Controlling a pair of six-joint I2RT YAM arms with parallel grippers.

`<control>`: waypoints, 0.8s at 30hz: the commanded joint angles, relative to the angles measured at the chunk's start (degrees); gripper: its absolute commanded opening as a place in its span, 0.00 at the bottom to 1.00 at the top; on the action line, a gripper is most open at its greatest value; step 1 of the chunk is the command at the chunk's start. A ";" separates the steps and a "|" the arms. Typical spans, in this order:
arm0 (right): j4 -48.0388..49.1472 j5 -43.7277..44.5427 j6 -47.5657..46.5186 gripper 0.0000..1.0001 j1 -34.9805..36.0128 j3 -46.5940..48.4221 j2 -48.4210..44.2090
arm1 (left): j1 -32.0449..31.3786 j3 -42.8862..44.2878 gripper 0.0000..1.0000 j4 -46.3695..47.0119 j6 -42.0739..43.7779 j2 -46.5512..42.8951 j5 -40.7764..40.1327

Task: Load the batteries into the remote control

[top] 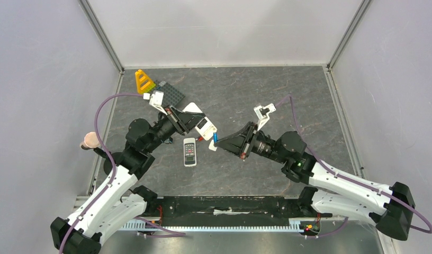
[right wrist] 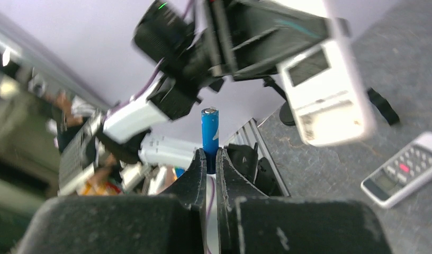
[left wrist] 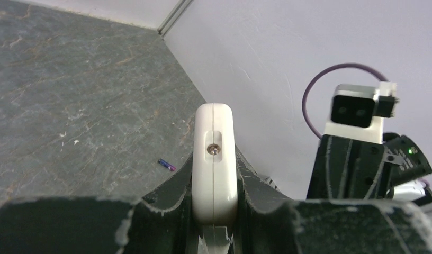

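Observation:
My left gripper is shut on a white remote control and holds it off the table. In the left wrist view the remote stands edge-on between the fingers. My right gripper is shut on a blue battery, just right of that remote. In the right wrist view the battery sticks up out of the jaws, and the held remote hangs to its upper right. Another blue-purple battery lies on the table. A small red piece shows under the remote.
A second white remote with buttons lies flat on the table below the held one, also seen as a remote at the right. A yellow toy and a dark studded plate sit at the back left. Walls enclose the table.

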 commanded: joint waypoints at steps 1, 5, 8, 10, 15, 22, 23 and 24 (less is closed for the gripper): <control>-9.93 21.11 17.89 0.00 1.11 1.33 -0.67 | 0.06 1.70 0.02 -5.16 -5.65 -0.95 -7.31; -13.63 24.04 36.64 0.00 1.82 -1.60 0.25 | 0.04 1.20 0.02 -7.34 -7.18 -0.60 -8.18; -17.02 24.82 40.58 0.00 4.18 0.58 2.81 | 0.06 0.52 0.02 -7.34 -7.30 -0.09 -6.93; -22.29 24.86 42.61 0.00 5.25 3.73 5.20 | 0.06 0.05 0.02 -6.89 -7.30 0.46 -5.72; -27.65 25.07 48.22 0.00 6.90 5.73 9.13 | 0.05 -1.66 0.02 -4.10 -6.45 0.97 -3.18; -27.24 27.80 50.62 0.00 7.97 4.63 9.01 | 0.05 -4.87 0.02 -1.69 -2.97 -0.92 -2.62; -27.38 28.05 50.62 0.00 8.05 4.63 8.88 | 0.06 -5.10 0.02 -1.55 -2.71 -1.15 -2.70; -27.57 28.15 50.95 0.00 8.19 4.54 8.71 | 0.04 -5.28 0.02 -1.54 -2.39 -1.32 -3.00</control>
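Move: Behind and below the left hand, the open battery compartment of the remote it holds lies about 3 cm back, 3 cm right and 4 cm down. From the right hand, holding the blue battery, that compartment is some 6 cm ahead, 3 cm left and 5 cm lower. On the table about 32 cm below the right hand lie the battery cover, 13 cm ahead and 3 cm left, and the other remote, 9 cm ahead and 12 cm left. Sinking about 12 cm, the right hand first swings some 4 cm forward, then slips about 2.5 cm left, bringing the blue battery to the compartment end of the held remote while its wrist rolls the battery forward by roughly 60 degrees. The left hand lowers the remote about 6 cm and tips its fingers down a little; both grips stay shut, and the right slows at the end. ##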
